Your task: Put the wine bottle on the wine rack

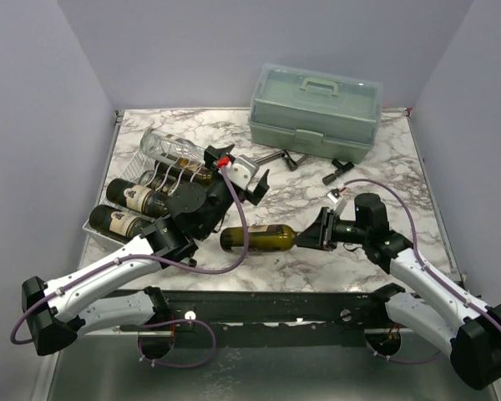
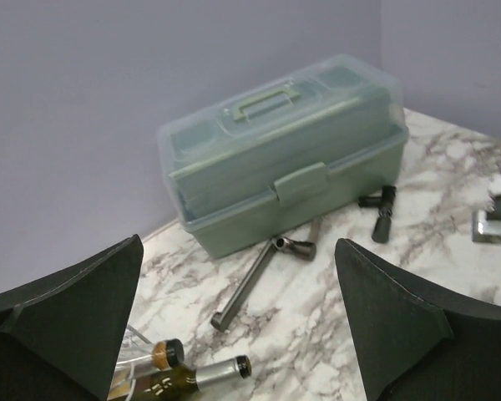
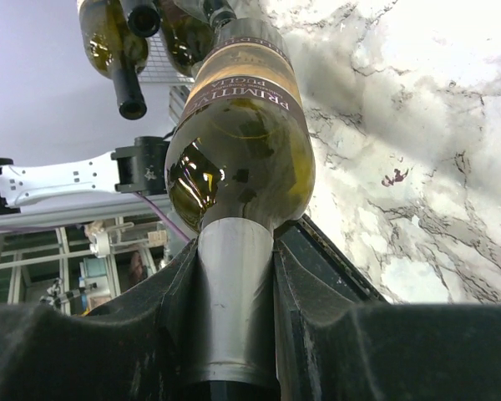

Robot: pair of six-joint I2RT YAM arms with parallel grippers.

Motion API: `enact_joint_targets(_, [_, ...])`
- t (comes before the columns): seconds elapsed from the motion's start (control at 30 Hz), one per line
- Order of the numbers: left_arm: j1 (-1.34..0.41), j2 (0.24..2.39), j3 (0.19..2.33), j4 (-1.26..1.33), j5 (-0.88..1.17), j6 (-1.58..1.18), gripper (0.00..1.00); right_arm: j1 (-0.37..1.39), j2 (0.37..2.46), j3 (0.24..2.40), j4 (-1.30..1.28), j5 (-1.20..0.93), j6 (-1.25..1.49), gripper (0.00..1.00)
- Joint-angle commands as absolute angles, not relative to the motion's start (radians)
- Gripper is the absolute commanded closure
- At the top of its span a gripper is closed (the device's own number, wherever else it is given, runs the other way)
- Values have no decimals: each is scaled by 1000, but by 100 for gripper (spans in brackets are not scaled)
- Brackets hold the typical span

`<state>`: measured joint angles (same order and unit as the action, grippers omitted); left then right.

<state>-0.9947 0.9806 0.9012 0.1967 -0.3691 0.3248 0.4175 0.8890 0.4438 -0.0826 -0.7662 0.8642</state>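
A green wine bottle [image 1: 259, 238] with a pale label is held on its side above the marble table, near the front middle. My right gripper [image 1: 319, 230] is shut on its silver foil neck [image 3: 234, 317], and the body [image 3: 242, 142] stretches away toward the rack. The white wire wine rack [image 1: 93, 227] sits at the left and holds a clear bottle [image 1: 169, 148] and three dark bottles [image 1: 142, 197]. Above the rack's right end, my left gripper [image 1: 249, 179] hangs open with nothing between its fingers [image 2: 67, 322]. Two bottle necks [image 2: 196, 374] show below it.
A pale green plastic toolbox [image 1: 315, 110] stands at the back right. In front of it lie a grey metal bar tool [image 2: 255, 280] and a small black piece [image 1: 338, 171]. Pale lavender-grey walls close in the table on three sides.
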Motion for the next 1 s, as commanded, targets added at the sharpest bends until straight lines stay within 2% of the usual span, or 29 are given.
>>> enact_joint_targets(0.0, [-938, 1033, 956, 272, -468, 286, 1, 416, 853, 478, 20, -794, 941, 99])
enact_joint_targets(0.23, [-847, 1054, 968, 325, -457, 252, 1, 416, 781, 533, 2, -763, 995, 99])
enact_joint_targets(0.4, [-792, 1029, 932, 349, -402, 257, 1, 415, 806, 597, -12, -775, 1024, 99])
enact_joint_targets(0.67, [-762, 974, 830, 409, -305, 329, 1, 416, 937, 667, 239, -812, 1143, 99])
enact_joint_targets(0.97, [-759, 965, 816, 417, -331, 313, 1, 509, 1183, 765, 539, -752, 1263, 99])
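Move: The wine bottle, held by its neck in the right hand, must reach the wine rack, whose middle lies about 38 cm left, 15 cm forward and 8 cm below that hand. In the rack, the silver-necked bottle lies about 31 cm left and 22 cm forward, the front labelled bottle roughly 44 cm left and 8 cm forward. From the empty left hand, the held bottle's middle is some 5 cm right, 8 cm back and 22 cm below. The wine bottle, still gripped by the neck, is raised by the right hand about 9 cm, almost straight up first, then also forward and left towards the rack, while the hand rolls to lift the bottle's base end. The left hand, wide open, moves forward and left about 5 cm each way, turning slightly counter-clockwise, then nearly settles above the bottle's base end. ##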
